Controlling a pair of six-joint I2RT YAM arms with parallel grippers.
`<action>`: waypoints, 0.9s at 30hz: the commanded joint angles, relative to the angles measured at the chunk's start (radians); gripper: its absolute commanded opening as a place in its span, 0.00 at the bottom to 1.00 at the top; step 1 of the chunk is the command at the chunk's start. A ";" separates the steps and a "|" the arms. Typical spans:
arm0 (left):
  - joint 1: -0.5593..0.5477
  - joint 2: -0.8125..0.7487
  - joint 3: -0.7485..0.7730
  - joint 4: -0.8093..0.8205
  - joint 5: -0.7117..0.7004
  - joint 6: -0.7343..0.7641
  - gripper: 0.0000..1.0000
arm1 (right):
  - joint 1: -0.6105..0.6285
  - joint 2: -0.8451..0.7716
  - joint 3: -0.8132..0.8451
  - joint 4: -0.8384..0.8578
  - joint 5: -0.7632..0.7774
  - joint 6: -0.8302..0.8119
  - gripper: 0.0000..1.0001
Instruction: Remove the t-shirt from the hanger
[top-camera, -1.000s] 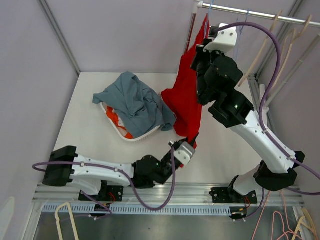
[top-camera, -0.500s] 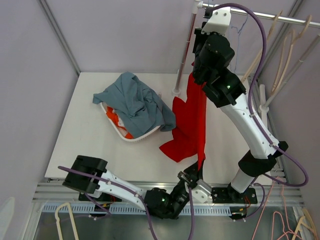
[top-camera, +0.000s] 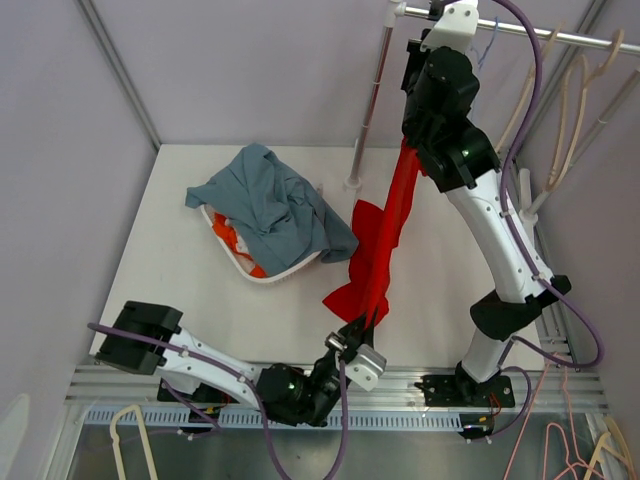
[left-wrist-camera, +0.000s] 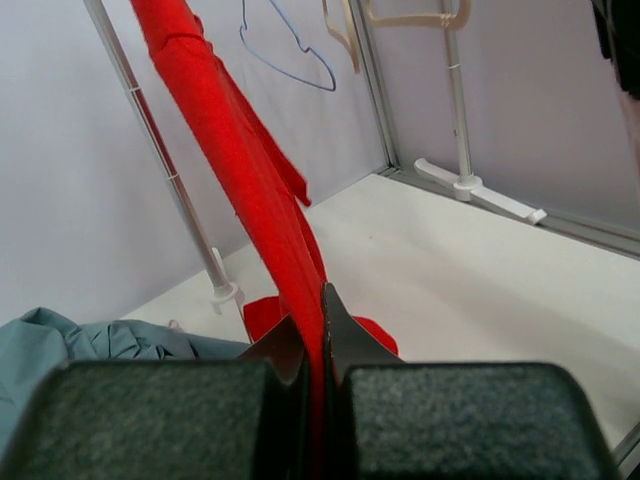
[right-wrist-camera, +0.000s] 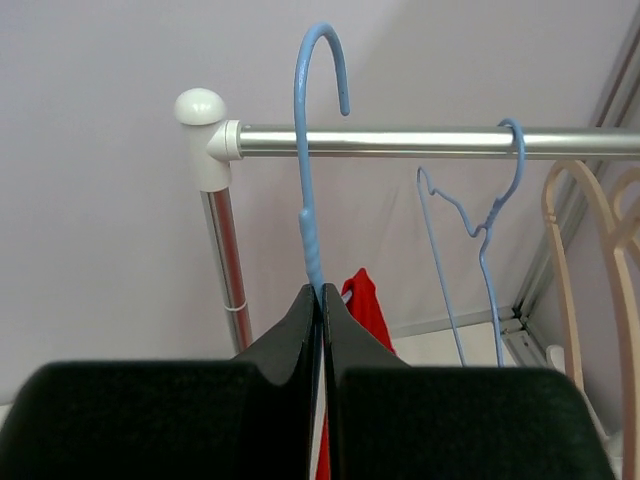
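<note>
The red t-shirt (top-camera: 385, 240) hangs stretched from high at the right arm down to the table front. My left gripper (top-camera: 362, 328) is shut on its lower end; in the left wrist view the red cloth (left-wrist-camera: 240, 190) runs up from between the jaws of the left gripper (left-wrist-camera: 318, 340). My right gripper (right-wrist-camera: 320, 300) is shut on the neck of a blue hanger (right-wrist-camera: 310, 180), held just in front of the rail (right-wrist-camera: 420, 140), its hook off the rail. A bit of red t-shirt (right-wrist-camera: 365, 300) shows below the jaws.
A white basket (top-camera: 262, 268) with a grey-blue garment (top-camera: 270, 205) on it sits mid-table. The rack pole (top-camera: 368, 110) stands at the back. Another blue hanger (right-wrist-camera: 480, 220) and beige hangers (top-camera: 590, 90) hang on the rail at right.
The right arm has moved at the same height with the hanger. The left gripper has pulled the shirt's lower end toward the table front, stretching the shirt into a narrow strip.
</note>
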 joint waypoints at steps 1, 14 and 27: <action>-0.067 -0.060 -0.069 0.270 0.005 -0.063 0.01 | -0.074 0.031 0.091 0.127 -0.061 0.022 0.00; 0.040 -0.312 -0.129 -0.022 0.060 -0.230 0.35 | -0.097 -0.065 0.004 0.019 -0.167 0.220 0.00; 0.444 -0.461 0.004 -0.833 0.470 -0.856 0.78 | -0.048 -0.231 -0.178 0.041 -0.214 0.254 0.00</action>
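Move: The left hand still pinches the red t-shirt's lower end. The cloth runs taut up to the hanger, its middle about 16 cm ahead, 4 cm right and 10 cm above. The basket with the grey-blue shirt is some 28 cm ahead, 21 cm left and 27 cm below. From the right hand, which holds the blue hanger by its neck, the t-shirt's middle is roughly 18 cm back, 3 cm left and 14 cm below; the rack's left post top is about 11 cm ahead, 12 cm left and 6 cm higher. Leftward and up by about 6 cm and 4 cm goes the left hand, easing off its pull; its fingers then open and let go of the t-shirt. Wide open, it travels some 8 cm forward beside the cloth, left side dipping and fingers tipping down. The right hand keeps its pinch on the hanger, edges forward and down, then draws back about 4 cm while rising slightly and turning counter-clockwise. ##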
